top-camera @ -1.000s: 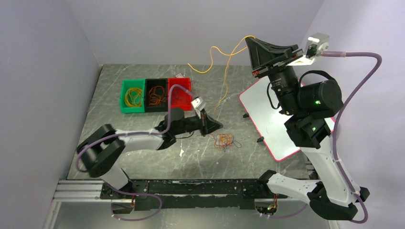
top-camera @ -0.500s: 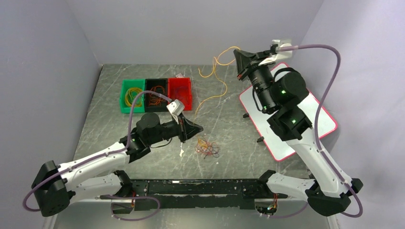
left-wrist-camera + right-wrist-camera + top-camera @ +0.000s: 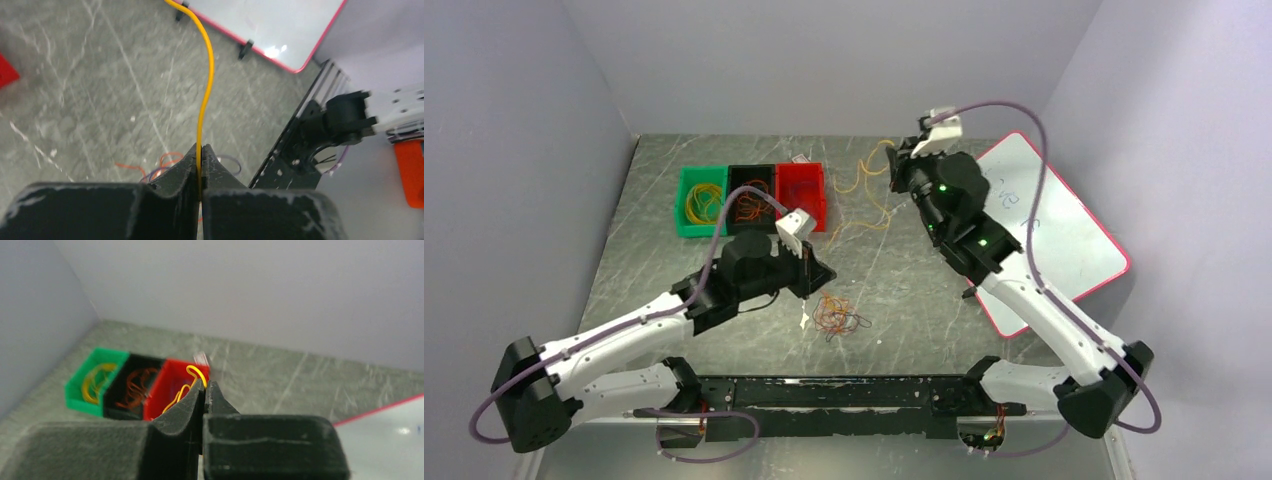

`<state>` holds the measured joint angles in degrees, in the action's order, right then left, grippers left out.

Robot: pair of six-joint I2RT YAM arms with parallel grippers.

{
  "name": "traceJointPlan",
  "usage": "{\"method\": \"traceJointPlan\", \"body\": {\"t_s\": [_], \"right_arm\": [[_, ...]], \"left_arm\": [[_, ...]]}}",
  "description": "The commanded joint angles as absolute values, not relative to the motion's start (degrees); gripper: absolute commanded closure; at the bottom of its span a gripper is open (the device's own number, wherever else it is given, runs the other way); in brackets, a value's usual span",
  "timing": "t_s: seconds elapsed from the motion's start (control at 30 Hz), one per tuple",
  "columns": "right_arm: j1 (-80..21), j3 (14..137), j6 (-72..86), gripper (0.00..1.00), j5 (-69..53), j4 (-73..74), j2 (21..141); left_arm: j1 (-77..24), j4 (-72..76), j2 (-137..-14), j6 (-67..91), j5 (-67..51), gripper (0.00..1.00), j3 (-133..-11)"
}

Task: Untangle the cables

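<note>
One yellow cable (image 3: 856,184) hangs slack between both grippers above the table. My left gripper (image 3: 823,272) is shut on its near end; in the left wrist view the yellow cable (image 3: 208,75) runs up out of the closed left gripper (image 3: 201,150). My right gripper (image 3: 894,165) is shut on the far end, and the yellow cable (image 3: 193,371) curls out of its tips (image 3: 204,385) in the right wrist view. A tangle of orange, red and dark cables (image 3: 836,317) lies on the table just below the left gripper.
Three bins stand at the back left: green (image 3: 680,205) with yellow loops, black (image 3: 751,227) with orange loops, red (image 3: 818,193). A pink-edged whiteboard (image 3: 1064,230) lies at the right. The black rail (image 3: 844,392) runs along the near edge.
My right arm has swung down and left from high above the whiteboard toward the bins. The left arm has drawn back to the left, the yellow cable has slackened, and the tangle has slid near-left.
</note>
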<state>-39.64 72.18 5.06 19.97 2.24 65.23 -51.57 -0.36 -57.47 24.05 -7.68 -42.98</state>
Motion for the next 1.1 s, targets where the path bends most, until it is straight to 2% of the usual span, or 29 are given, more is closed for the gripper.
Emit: {"method": "traceJointPlan", "body": {"t_s": [0.0,0.3,0.47,0.63,0.73,0.9,1.07], "right_arm": [[-37.6,66.7,6.3,1.0,20.0,2.1,69.5],[-29.7,61.1,8.5,0.98,3.2,-2.1,80.7],[-29.5,62.0,7.2,0.65,4.8,0.9,79.8],[-29.4,58.4,8.5,0.51,9.3,5.0,73.5],[-29.4,54.4,9.5,0.49,7.3,6.8,68.3],[-30.0,46.9,12.4,0.49,-6.8,4.8,59.9],[-37.2,41.2,14.8,0.5,-10.4,-0.2,56.1]], "left_arm": [[-51.3,1.7,-60.7,26.9,-6.4,0.93,-38.5],[-47.7,10.1,-69.5,29.7,-10.5,0.93,-35.5],[-45.3,12.1,-72.9,30.2,-12.5,0.93,-36.7],[-43.4,13.3,-76.1,30.9,-14.4,0.93,-38.2],[-42.7,13.4,-77.2,30.8,-15.2,0.93,-39.3],[-41.4,12.1,-78.0,30.5,-15.7,0.93,-41.4],[-40.1,12.1,-78.1,30.6,-17.1,0.93,-42.3]]}}
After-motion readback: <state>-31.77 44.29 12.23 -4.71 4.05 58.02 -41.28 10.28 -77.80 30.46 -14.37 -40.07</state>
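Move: My hands share the yellow cable. The open table for the right hand's stretch lies almost straight below that hand, some 42 cm down and 2 cm left; the red bin is about 15 cm ahead and 17 cm left of the hand, and the tangled pile 12 cm back and 8 cm left. From my left hand that open table is about 13 cm ahead, 9 cm right and 23 cm below, with the pile nearly underneath, 2 cm ahead and 3 cm right. I swing my right hand down some 22 cm and a little forward, tipping its fingers down about 25 degrees, and open them to let go of the yellow cable. Then I rise slightly and draw that hand back about 10 cm, open, turning it in towards my left hand. My left hand keeps its pinch on the cable, sinking about 12 cm, then easing forward. ##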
